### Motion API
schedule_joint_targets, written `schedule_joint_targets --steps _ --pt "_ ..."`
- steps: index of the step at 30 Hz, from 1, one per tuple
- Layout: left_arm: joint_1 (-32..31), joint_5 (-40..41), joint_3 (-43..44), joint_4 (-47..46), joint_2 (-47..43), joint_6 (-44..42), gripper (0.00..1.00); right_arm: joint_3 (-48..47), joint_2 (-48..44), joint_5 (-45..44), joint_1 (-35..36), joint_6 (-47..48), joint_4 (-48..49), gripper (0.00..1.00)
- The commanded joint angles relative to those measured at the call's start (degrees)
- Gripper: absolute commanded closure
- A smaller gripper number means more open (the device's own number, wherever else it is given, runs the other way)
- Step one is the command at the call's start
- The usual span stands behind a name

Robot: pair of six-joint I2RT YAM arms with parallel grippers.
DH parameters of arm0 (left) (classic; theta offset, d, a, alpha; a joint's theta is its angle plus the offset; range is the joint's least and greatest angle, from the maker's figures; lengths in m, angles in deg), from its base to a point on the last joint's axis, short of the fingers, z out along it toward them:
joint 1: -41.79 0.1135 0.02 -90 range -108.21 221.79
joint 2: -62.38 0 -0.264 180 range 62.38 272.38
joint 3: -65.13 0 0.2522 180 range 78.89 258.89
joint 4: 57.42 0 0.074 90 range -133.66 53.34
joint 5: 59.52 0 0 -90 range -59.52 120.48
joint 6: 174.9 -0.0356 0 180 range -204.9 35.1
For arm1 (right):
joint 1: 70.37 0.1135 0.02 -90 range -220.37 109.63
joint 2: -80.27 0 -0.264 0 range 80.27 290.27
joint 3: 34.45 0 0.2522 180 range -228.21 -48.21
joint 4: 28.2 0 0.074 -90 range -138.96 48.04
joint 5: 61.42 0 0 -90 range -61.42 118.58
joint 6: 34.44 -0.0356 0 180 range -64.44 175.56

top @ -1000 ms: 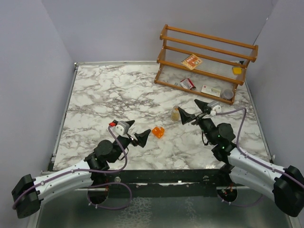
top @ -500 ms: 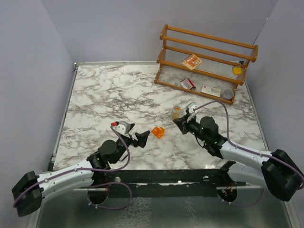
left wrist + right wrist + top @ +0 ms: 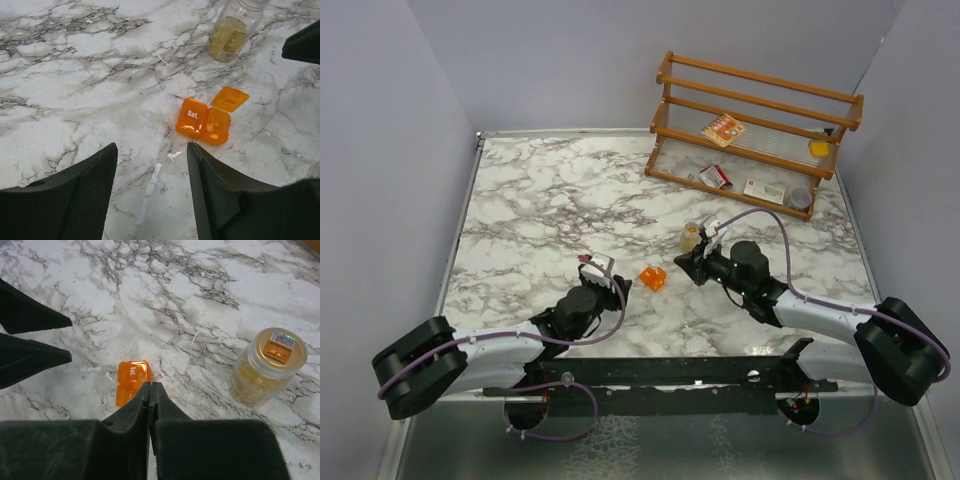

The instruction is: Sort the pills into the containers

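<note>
The tiny orange box (image 3: 653,278) lies on the marble with one lid flipped open; its shut lid reads "Sat." (image 3: 192,114) and yellow pills (image 3: 213,131) show in the open cell. The clear jar (image 3: 691,237) of tan-yellow pills stands upright behind it, lid on, also in the right wrist view (image 3: 267,367). My left gripper (image 3: 151,149) is open and empty, low over the marble just short of the box. My right gripper (image 3: 150,386) is shut, nothing visible between its jaws, its tip right at the box (image 3: 132,376), the jar to its right.
A wooden rack (image 3: 760,100) stands at the back right with red-and-white packets (image 3: 715,176), a grey round tin (image 3: 800,198) and a small yellow item (image 3: 818,148). The left fingers (image 3: 30,360) show at the left edge of the right wrist view.
My right gripper has shut, dropped and swung left from beside the jar to the orange box. My left arm has lowered and reached forward toward the box, still open.
</note>
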Motion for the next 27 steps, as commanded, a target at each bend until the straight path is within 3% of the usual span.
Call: schedule_joint_targets --steps 1,13,14,16,18,27 --pt "3.34 -3.80 2.20 -11.52 7.33 1.32 0.43 -0.95 1.94 1.41 0.52 -0.14 1.81 0.98" --pt "5.60 -17.18 10.00 -16.18 19.54 -0.83 0.66 -0.71 5.01 1.59 0.64 -0.25 4.43 0.99" --pt "5.64 -17.96 9.97 -16.16 19.74 -0.62 0.69 -0.62 5.32 1.66 0.65 -0.35 4.74 0.99" --pt "5.63 -18.85 9.74 -16.15 19.76 -0.01 0.87 -0.55 5.75 1.59 0.60 -0.49 5.15 0.99" --pt "5.64 -18.78 9.25 -16.10 19.59 0.16 0.93 -0.53 6.06 1.39 0.64 -0.45 5.34 0.99" --pt "5.71 -20.20 10.44 -14.47 22.76 0.05 1.00 -1.31 8.05 1.80 0.73 -0.41 5.66 0.99"
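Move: The orange pill container, its near lid open, lies about 7 cm right of the left hand, 3 cm farther out and 5 cm below. From the right hand it is some 6 cm left, 1 cm back and 7 cm down. The pill jar stands about 8 cm ahead of the right hand, 2 cm to its right, its middle some 4 cm lower. Left hand moves some 7 cm right towards the pill container, fingers closing; shut right hand sinks 3 cm. ##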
